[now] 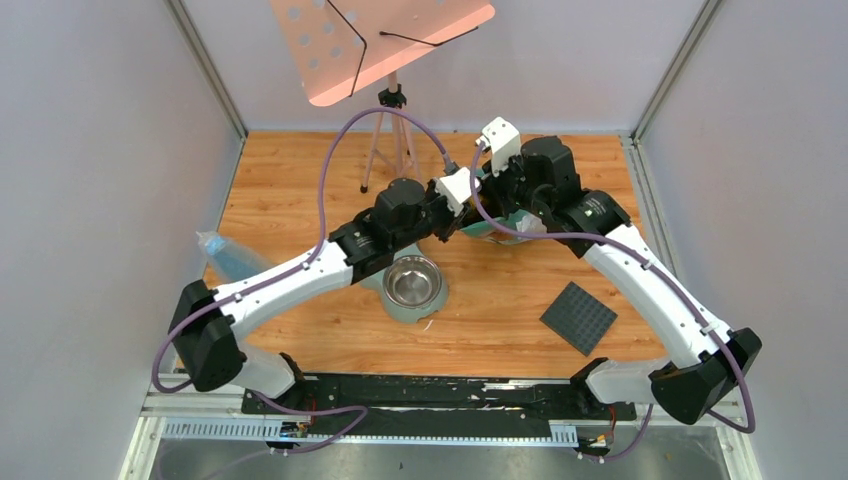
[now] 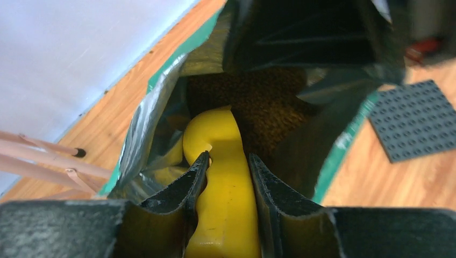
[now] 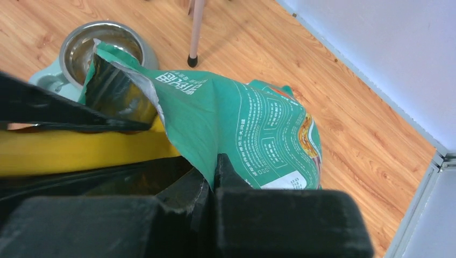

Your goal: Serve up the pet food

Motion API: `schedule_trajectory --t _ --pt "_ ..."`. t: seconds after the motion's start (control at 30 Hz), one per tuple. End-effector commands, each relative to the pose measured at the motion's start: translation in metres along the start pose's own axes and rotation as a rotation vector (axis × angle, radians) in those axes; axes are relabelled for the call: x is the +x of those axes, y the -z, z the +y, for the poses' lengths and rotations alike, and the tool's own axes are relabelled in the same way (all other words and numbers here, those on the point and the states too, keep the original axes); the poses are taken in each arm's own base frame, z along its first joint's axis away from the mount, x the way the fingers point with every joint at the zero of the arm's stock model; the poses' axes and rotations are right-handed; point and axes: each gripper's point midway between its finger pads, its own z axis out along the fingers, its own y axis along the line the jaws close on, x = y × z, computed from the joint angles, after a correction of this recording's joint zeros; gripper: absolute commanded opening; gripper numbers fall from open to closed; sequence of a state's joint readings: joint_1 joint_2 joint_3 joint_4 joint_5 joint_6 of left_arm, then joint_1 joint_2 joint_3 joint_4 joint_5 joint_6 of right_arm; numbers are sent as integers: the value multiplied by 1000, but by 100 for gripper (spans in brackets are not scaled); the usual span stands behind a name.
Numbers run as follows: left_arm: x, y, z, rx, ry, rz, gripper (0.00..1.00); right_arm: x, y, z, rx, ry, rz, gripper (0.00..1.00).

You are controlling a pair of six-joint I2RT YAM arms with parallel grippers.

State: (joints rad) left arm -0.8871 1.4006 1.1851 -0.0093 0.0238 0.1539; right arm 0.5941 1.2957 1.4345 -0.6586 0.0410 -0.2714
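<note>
The teal-green bag (image 3: 253,123) stands open at the back middle of the table (image 1: 300,190). My right gripper (image 3: 215,161) is shut on the bag's upper edge and holds its mouth up. Inside, brown kibble, the pet food (image 2: 258,102), lies in a heap against the foil lining (image 2: 156,107). My left gripper (image 2: 228,157) reaches into the mouth, shut on the handle of a yellow scoop (image 2: 226,183). The scoop's head points down at the kibble. A steel bowl (image 1: 412,283) in a pale green holder sits in front of the bag, partly under the left arm.
A dark grey studded plate (image 1: 578,317) lies to the right of the bowl. A tripod (image 1: 385,150) carrying a pink perforated board (image 1: 380,40) stands at the back. A bluish plastic item (image 1: 225,255) lies at the table's left edge. Walls close in on three sides.
</note>
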Motion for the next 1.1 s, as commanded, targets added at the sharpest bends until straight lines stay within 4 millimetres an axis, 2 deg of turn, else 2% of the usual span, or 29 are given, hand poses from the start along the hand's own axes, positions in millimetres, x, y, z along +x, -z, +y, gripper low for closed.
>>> schedule_trajectory --t 0.0,0.2,0.3,0.4,0.57,0.7,0.77,0.8,0.9,1.0,1.03,1.07 --pt "-10 -19 39 -227 107 -69 0 -29 -9 -8 70 -33 -130 0" --pt "14 -36 41 -262 154 -16 0 -27 -17 0 67 -23 -113 0" --pt "37 -49 34 -254 214 34 0 -22 -19 2 67 -56 -99 0" --pt "66 -62 22 -218 276 107 0 -3 -25 9 55 -102 -47 0" --pt "93 -71 6 -187 381 158 0 33 -26 15 70 -152 26 0" --pt "123 -75 4 -232 428 222 0 60 -23 18 84 -166 67 0" --pt "141 -75 7 -281 449 270 0 65 -21 20 80 -180 71 0" --pt "153 -73 8 -305 448 296 0 66 -21 21 79 -188 71 0" --pt "165 -71 10 -329 450 309 0 58 -17 20 81 -198 48 0" --pt "163 -67 7 -306 444 272 0 45 -12 16 93 -173 24 0" --pt "153 -68 9 -299 443 230 0 43 -12 14 99 -166 24 0" --pt "156 -65 8 -291 427 228 0 42 -11 13 100 -159 28 0"
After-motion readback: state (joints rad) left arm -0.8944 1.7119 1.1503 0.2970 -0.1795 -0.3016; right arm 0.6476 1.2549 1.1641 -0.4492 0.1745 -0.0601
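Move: The left hand holds the yellow scoop with its bowl already inside the food bag's mouth; the bag's kibble-filled body lies roughly 8 cm ahead, 10 cm to the right and 15 cm below. From this hand, the kibble bowl is about 7 cm ahead and 16 cm left, the empty bowl 5 cm back and 10 cm left, both some 26 cm down. For the right hand, pinching the bag's rim, the bag's body is about 7 cm ahead, 6 cm right and 16 cm below. Forward first, then rightward and finally down about 9 cm, the left hand drives the gripped scoop deeper into the bag, rolling some 25 degrees as its fingers swing slightly towards straight ahead. The right hand, still pinching the rim, goes forward with it about 3 cm, turning clockwise, then draws back and sinks 6 cm. ##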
